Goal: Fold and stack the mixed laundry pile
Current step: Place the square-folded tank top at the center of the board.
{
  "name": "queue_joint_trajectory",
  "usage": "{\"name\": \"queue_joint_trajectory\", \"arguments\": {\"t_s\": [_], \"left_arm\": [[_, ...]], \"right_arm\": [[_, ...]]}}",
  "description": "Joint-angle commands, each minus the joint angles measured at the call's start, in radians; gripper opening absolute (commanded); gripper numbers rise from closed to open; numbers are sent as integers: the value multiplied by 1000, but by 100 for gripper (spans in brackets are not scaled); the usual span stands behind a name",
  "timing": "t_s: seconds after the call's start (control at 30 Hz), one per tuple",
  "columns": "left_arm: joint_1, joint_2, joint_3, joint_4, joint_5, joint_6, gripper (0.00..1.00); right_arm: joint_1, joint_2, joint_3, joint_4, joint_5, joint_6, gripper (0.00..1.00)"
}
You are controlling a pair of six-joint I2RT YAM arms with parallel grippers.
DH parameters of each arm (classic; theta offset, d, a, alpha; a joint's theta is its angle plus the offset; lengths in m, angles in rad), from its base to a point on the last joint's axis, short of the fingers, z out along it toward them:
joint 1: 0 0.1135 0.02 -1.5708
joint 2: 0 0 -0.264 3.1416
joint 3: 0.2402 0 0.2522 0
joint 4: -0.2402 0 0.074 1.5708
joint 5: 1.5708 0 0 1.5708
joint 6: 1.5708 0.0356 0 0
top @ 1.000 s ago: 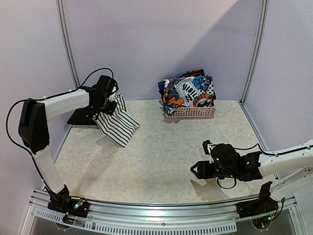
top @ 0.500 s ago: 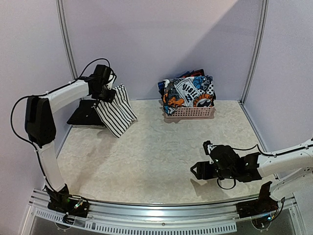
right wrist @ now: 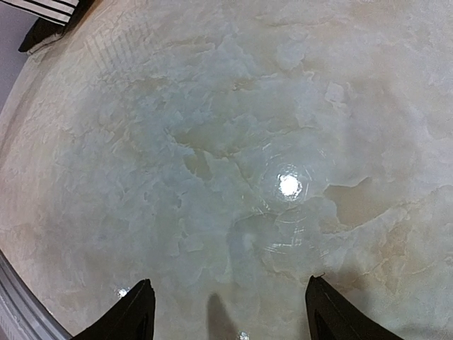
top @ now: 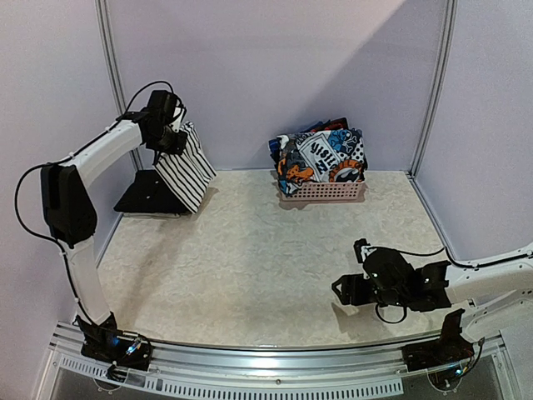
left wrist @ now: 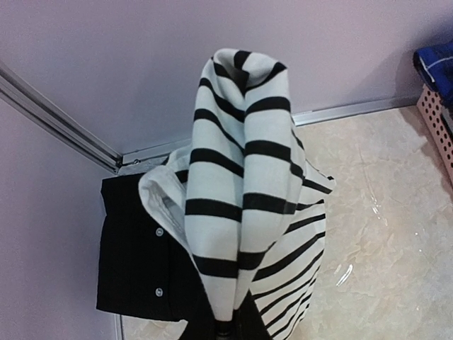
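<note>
A folded white garment with thin black stripes (top: 185, 167) hangs in the air from my left gripper (top: 175, 142), which is shut on its top edge. It hangs over the right side of a folded black garment (top: 148, 197) that lies in the far left corner. In the left wrist view the striped garment (left wrist: 241, 191) drapes straight away from the jaws of the left gripper (left wrist: 228, 327), and the black garment (left wrist: 138, 262) lies beneath. The rest of the mixed laundry pile (top: 321, 157), topped by a graphic print, fills the pink basket (top: 323, 192). My right gripper (top: 340, 292) hovers open and empty over the table (right wrist: 230, 312).
The pink basket stands against the back wall, and its corner (left wrist: 437, 124) shows at the right of the left wrist view. Walls and metal posts (top: 112, 75) close in the table on three sides. A rail (top: 266, 367) runs along the near edge.
My left arm has lifted the striped garment up and back to the left, over the black garment. My right gripper has opened wider and shifted slightly to the right.
</note>
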Motion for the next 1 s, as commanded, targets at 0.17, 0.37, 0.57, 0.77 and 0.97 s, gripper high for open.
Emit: {"name": "queue_joint_trajectory", "arguments": {"t_s": [0.17, 0.37, 0.57, 0.77, 0.97], "left_arm": [[26, 28, 40, -62, -48, -10, 0], [55, 44, 24, -40, -52, -11, 0], [75, 51, -2, -7, -101, 12, 0], [122, 72, -11, 19, -117, 32, 0], [176, 119, -1, 40, -90, 44, 0]], "right_arm": [[5, -56, -37, -32, 36, 1, 74], [4, -54, -39, -26, 26, 2, 74], [5, -76, -53, 1, -9, 2, 74], [5, -112, -62, -35, -1, 5, 74], [4, -183, -75, -63, -8, 8, 74]]}}
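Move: The left hand holds the striped tank top hanging beneath its fingers. The board with the black folded garment on it lies about 10 cm ahead of that hand, 12 cm to its left and some 21 cm below. The laundry basket stands roughly 55 cm to the left hand's right and 15 cm farther out, about 16 cm lower. From the right hand the board is some 46 cm ahead and 70 cm to the left, about 3 cm lower. Keep the striped tank top pinched in the shut left gripper and, after barely a pause, carry it left about 9 cm towards the board with the black garment, sinking some 3 cm, mostly midway and again at the end. Swing the hand roughly 10 degrees counter-clockwise as it goes, and don't open the fingers. ##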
